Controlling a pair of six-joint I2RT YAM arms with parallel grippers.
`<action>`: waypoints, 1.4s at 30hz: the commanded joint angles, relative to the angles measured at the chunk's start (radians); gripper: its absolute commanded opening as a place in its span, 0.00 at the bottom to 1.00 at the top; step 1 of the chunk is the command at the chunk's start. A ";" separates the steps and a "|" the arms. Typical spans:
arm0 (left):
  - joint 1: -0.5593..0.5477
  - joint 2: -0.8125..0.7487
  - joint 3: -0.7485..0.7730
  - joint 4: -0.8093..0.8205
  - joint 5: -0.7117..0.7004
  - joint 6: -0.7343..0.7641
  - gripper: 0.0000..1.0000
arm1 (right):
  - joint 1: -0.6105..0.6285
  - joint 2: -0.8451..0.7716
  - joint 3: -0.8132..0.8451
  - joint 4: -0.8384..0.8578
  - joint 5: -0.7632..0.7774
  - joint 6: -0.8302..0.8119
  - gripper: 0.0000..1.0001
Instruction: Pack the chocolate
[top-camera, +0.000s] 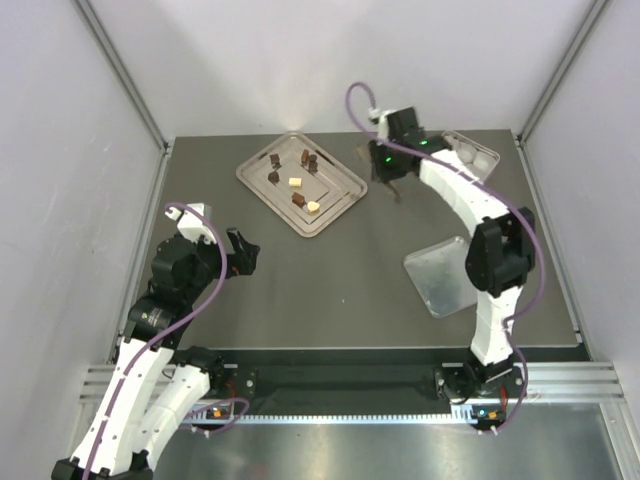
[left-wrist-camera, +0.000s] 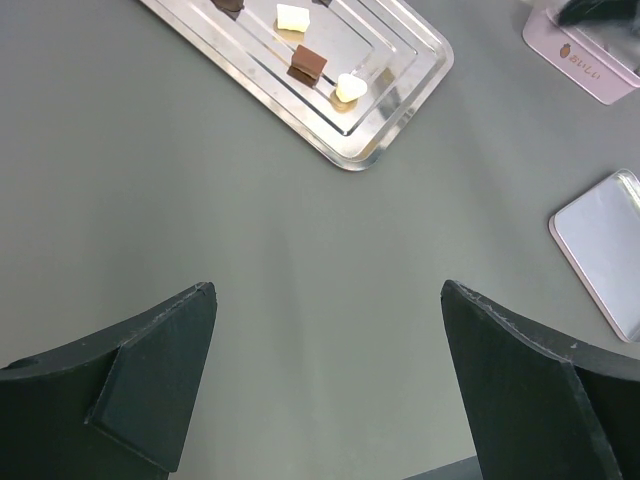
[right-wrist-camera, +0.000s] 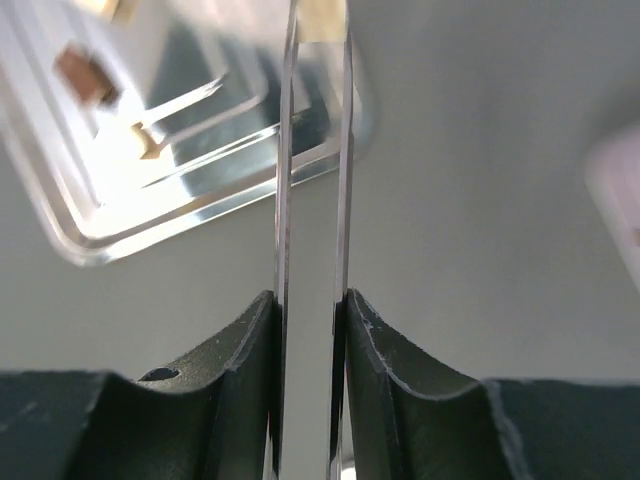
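Several chocolate pieces, dark brown (top-camera: 298, 198) and pale cream (top-camera: 295, 182), lie on a silver tray (top-camera: 335, 205) at the back middle of the table. In the left wrist view a brown piece (left-wrist-camera: 307, 65) and a cream piece (left-wrist-camera: 349, 88) show on the tray (left-wrist-camera: 400, 100). My right gripper (top-camera: 388, 170) (right-wrist-camera: 310, 300), just right of the tray, is shut on metal tongs (right-wrist-camera: 284, 200). The tongs' tips pinch a pale chocolate piece (right-wrist-camera: 322, 18). My left gripper (top-camera: 243, 255) (left-wrist-camera: 328, 290) hovers open over bare table near the front left, with nothing in it.
A pink box (top-camera: 475, 155) (left-wrist-camera: 590, 65) stands at the back right, behind my right arm. Its lid (top-camera: 440, 275) (left-wrist-camera: 605, 245) lies flat on the table in front of it. Grey walls close in the table on both sides.
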 joint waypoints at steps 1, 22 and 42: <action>0.001 0.001 0.010 0.049 -0.002 0.008 0.99 | -0.128 -0.155 0.063 0.029 0.028 0.050 0.30; -0.001 0.001 0.008 0.054 0.012 0.008 0.99 | -0.478 -0.143 0.017 0.035 0.246 0.136 0.29; -0.001 0.002 0.008 0.055 0.016 0.007 0.99 | -0.564 0.003 0.021 0.035 0.168 0.153 0.30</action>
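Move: The right hand holds the tongs with the white chocolate in their tips, some 10 cm ahead, 6 cm left and 8 cm below. The pink box lies about 13 cm ahead and 24 cm to the hand's right, 13 cm below; the tray sits about 9 cm ahead and 23 cm left, the silver lid 20 cm back and 16 cm right, both 15 cm down. From the left hand the box is some 37 cm ahead, 57 cm right, 21 cm below. Swing the right gripper fast to the right, about 30 cm in all, keeping the tongs squeezed shut on the white chocolate. Rise roughly 10 cm on the way and turn the hand some 45 degrees clockwise, easing a little forward; once near the pink box, sink again by about 9 cm while still drifting right, bringing the tips over its right-hand cups. ##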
